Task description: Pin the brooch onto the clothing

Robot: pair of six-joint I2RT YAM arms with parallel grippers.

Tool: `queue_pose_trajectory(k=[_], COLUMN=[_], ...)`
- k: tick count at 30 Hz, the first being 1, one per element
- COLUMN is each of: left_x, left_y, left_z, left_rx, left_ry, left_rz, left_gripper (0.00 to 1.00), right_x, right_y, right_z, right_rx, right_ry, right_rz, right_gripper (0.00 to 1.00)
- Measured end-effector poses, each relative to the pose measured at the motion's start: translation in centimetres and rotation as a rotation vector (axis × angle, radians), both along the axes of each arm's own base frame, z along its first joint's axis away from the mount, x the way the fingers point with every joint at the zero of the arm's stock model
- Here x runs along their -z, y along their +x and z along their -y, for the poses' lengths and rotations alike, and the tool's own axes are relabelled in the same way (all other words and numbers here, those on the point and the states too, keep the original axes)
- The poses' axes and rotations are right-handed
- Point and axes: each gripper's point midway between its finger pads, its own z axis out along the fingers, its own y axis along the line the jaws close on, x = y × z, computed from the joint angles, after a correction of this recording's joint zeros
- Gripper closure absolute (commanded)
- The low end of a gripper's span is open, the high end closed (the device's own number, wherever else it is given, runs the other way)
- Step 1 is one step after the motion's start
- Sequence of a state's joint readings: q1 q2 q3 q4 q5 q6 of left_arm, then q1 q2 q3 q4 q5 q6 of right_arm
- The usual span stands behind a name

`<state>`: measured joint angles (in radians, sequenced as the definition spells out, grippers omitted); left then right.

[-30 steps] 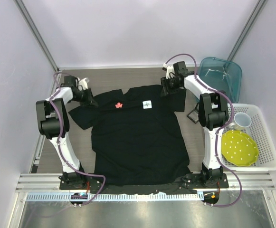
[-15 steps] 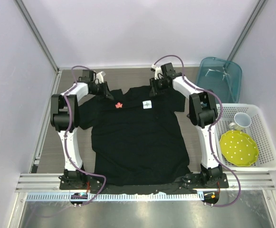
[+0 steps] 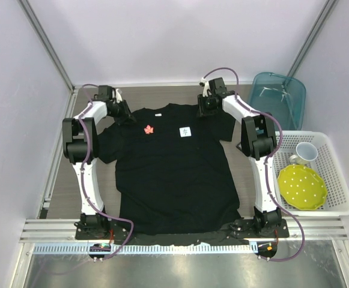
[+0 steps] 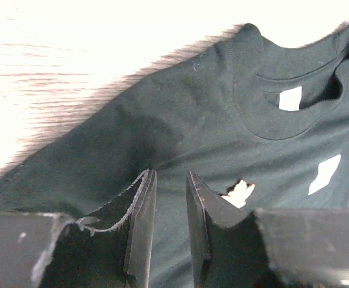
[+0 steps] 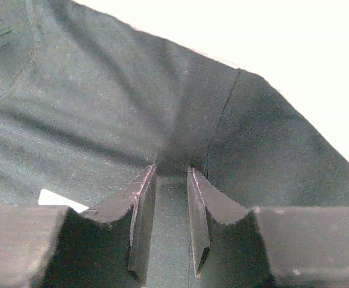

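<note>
The clothing (image 3: 171, 174), a black T-shirt, lies flat on the table with its neck toward the back. The brooch (image 3: 148, 129), a small red leaf, sits on the chest left of the white label (image 3: 186, 131). My left gripper (image 3: 128, 113) rests on the left shoulder with its jaws slightly apart and only flat fabric under the gap. In the left wrist view (image 4: 167, 177) the brooch (image 4: 240, 193) shows just right of the fingers. My right gripper (image 3: 205, 112) is at the right shoulder. It (image 5: 171, 170) is narrowly open over the seam, where creases meet at the tips.
A teal bin (image 3: 279, 96) stands at the back right. A white basket (image 3: 336, 180) on the right holds a yellow plate (image 3: 303, 186) and a cup (image 3: 306, 153). Bare wood table (image 3: 162, 96) shows behind the collar.
Both grippers moved a little way in along the shoulders, then slightly back out. The shirt's top edge was drawn back and now lies flatter. The left jaws widened and the right jaws narrowed.
</note>
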<state>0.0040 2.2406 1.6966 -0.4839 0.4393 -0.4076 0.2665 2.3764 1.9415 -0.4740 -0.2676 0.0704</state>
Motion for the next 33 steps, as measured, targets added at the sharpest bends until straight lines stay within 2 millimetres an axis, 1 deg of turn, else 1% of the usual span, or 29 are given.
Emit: queue_pose_trajectory(k=[2,5,6,8,9,10,11,12,13,14,16,18,20,22,23,25,27,30,33], left_x=[0.0,-0.1,-0.2,-0.4,-0.4,-0.5,-0.7,-0.9,-1.2,-1.7,-2.9,-4.7,-6.5,-7.6,-7.8,-7.2,-6.0,-4.4,-3.6], left_y=[0.2,0.3,0.3,0.3,0.3,0.3,0.2,0.1,-0.1,-0.5,-1.7,-3.1,-4.4,-5.4,-5.9,-7.1,-8.2,-9.8,-10.5], left_z=[-0.6,-1.1,-1.0,-0.8,-0.7,-0.6,-0.6,-0.5,-0.5,-0.5,-0.3,0.0,0.3,0.5,0.6,0.7,0.6,0.4,0.0], left_rx=[-0.015,-0.02,-0.016,0.011,0.024,0.043,0.067,0.088,0.108,0.128,0.169,0.207,0.241,0.262,0.267,0.276,0.277,0.271,0.267], left_ry=[-0.002,-0.009,-0.014,-0.017,-0.018,-0.02,-0.017,-0.013,-0.009,-0.005,-0.003,-0.007,-0.009,-0.015,-0.019,-0.021,-0.023,-0.018,0.005], left_rz=[-0.001,0.0,0.002,0.014,0.021,0.03,0.043,0.057,0.069,0.083,0.107,0.138,0.167,0.186,0.184,0.157,0.108,0.026,-0.015], left_gripper=[0.67,0.63,0.62,0.57,0.56,0.52,0.51,0.5,0.46,0.45,0.44,0.44,0.44,0.45,0.45,0.45,0.46,0.46,0.45], right_x=[0.0,-0.2,-0.3,-0.6,-0.7,-0.9,-1.1,-1.3,-1.4,-1.6,-2.1,-2.9,-4.0,-5.2,-5.8,-6.4,-6.3,-5.1,-3.7], right_y=[0.3,0.7,0.7,0.8,0.7,0.6,0.6,0.5,0.4,0.1,-0.8,-1.9,-3.5,-5.0,-5.6,-6.5,-7.1,-8.3,-9.5], right_z=[0.4,0.6,0.5,0.4,0.3,0.2,0.2,0.1,0.1,0.1,-0.1,-0.1,0.0,-0.1,-0.3,-0.6,-0.8,-0.8,-0.3], right_rx=[0.012,0.015,0.012,-0.007,-0.014,-0.027,-0.043,-0.061,-0.079,-0.1,-0.149,-0.186,-0.221,-0.252,-0.264,-0.284,-0.295,-0.311,-0.323], right_ry=[0.0,0.004,0.006,0.006,0.012,0.021,0.026,0.03,0.033,0.036,0.046,0.049,0.051,0.053,0.056,0.059,0.059,0.048,0.031], right_rz=[0.001,0.005,0.006,0.012,0.009,0.008,0.011,0.014,0.014,0.011,0.0,-0.001,-0.008,-0.007,-0.005,-0.001,-0.011,-0.055,-0.095], right_gripper=[0.65,0.57,0.51,0.43,0.37,0.32,0.28,0.2,0.17,0.15,0.14,0.14,0.14,0.14,0.14,0.14,0.14,0.14,0.14])
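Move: Both hands' fingertips are on the black clothing near its shoulders. From the left hand, the chest-side patch it heads for is about 11 cm straight back at fingertip height; the red leaf brooch lies some 5 cm back and 8 cm right. From the right hand, its patch is some 10 cm straight back, the white label about 9 cm back and 8 cm left, and the red leaf brooch roughly 8 cm back and 25 cm left. Fingertips of both hands come off the clothing at the shoulders. The hands rise about 6 to 8 cm while drawing back around 10 cm towards the sides of the chest, then sink part way, still some 4 cm higher than at the outset. They turn inwards, left clockwise and right counter-clockwise by 15 to 20 degrees; the left fingers spread somewhat, the right ones nearly fully. ##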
